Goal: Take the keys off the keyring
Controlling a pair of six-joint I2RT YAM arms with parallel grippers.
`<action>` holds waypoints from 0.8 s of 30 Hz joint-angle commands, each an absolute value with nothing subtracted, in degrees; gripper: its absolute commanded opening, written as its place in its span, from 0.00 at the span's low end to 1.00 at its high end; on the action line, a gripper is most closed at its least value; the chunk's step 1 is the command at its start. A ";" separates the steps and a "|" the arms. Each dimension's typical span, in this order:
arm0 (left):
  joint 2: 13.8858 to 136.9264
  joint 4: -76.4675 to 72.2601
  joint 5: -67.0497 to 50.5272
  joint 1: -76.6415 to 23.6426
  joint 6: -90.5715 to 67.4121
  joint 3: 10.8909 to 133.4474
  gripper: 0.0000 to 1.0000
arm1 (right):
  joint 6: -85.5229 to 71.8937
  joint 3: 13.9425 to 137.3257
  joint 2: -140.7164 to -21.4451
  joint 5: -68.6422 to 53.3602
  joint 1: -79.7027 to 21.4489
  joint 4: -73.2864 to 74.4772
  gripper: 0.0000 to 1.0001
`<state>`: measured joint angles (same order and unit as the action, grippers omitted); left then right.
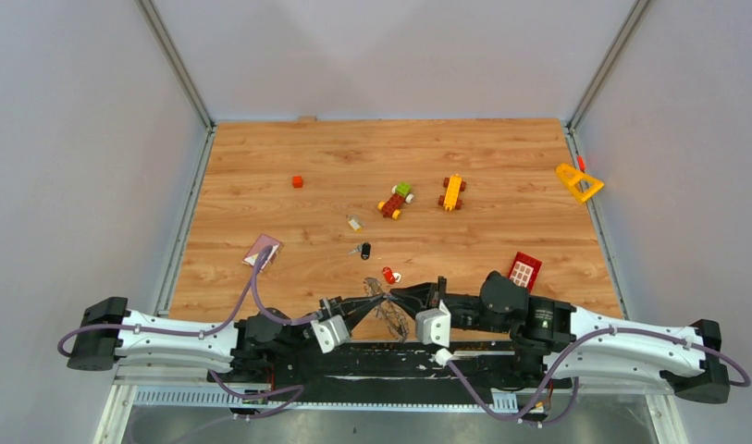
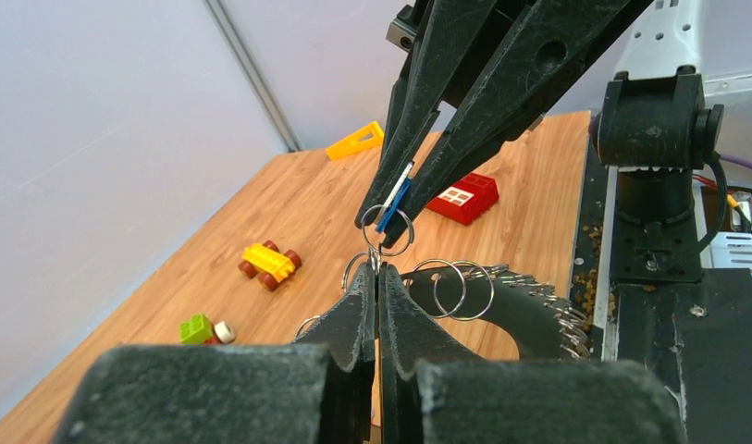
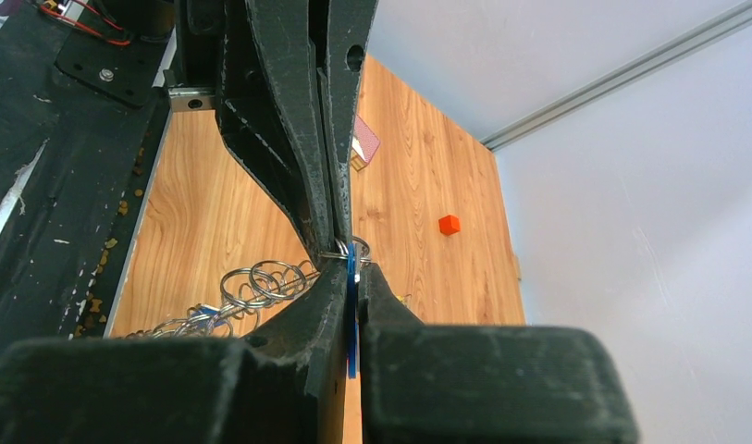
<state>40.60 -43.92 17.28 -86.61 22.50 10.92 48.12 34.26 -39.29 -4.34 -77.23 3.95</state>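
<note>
Above the table's near edge my two grippers meet tip to tip. My left gripper point(image 2: 376, 270) is shut on a small wire split ring that hangs on the keyring point(image 2: 529, 310), a large flat dark ring with a toothed rim carrying several thin wire rings point(image 2: 460, 289). My right gripper point(image 3: 351, 268) is shut on a blue-headed key point(image 3: 352, 282), which sits on that same small ring point(image 2: 388, 231). From above, the keyring point(image 1: 390, 322) dangles below the left gripper point(image 1: 381, 298) and right gripper point(image 1: 400, 292). Loose keys lie on the table: a black-headed one point(image 1: 364, 250) and a red-headed one point(image 1: 390, 275).
On the wood lie a red block point(image 1: 524, 270), a yellow triangle point(image 1: 578, 182), a yellow toy vehicle point(image 1: 452, 192), a red and green toy vehicle point(image 1: 396, 200), an orange cube point(image 1: 298, 181), a pink card point(image 1: 263, 250) and a small pale piece point(image 1: 354, 222).
</note>
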 commanded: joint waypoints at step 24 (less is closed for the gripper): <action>36.84 -39.34 10.08 -86.60 15.69 11.09 0.30 | 53.85 33.82 -31.79 -0.65 -77.61 -4.40 0.00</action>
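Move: The small wire ring linked to the blue key sits in the left fingers; the blue key, already held by the right hand, is some 2 cm to the left hand's right and 1 cm higher. The keyring disc hangs about 3 cm back, 1 cm right and 6 cm below the left hand. From the right hand, the disc's middle is 3 cm back, 1 cm left and 7 cm down; the red key lies on the table about 14 cm ahead, 1 cm right, 23 cm below. The small wire ring is let go as the left fingers open to about a quarter, that hand sagging and drawing back by a centimetre or so each. The right hand keeps its pinch on the blue key, easing slightly right, then rising some 4.5 cm away from the left fingers while its fingertips tip up about 10 degrees. ##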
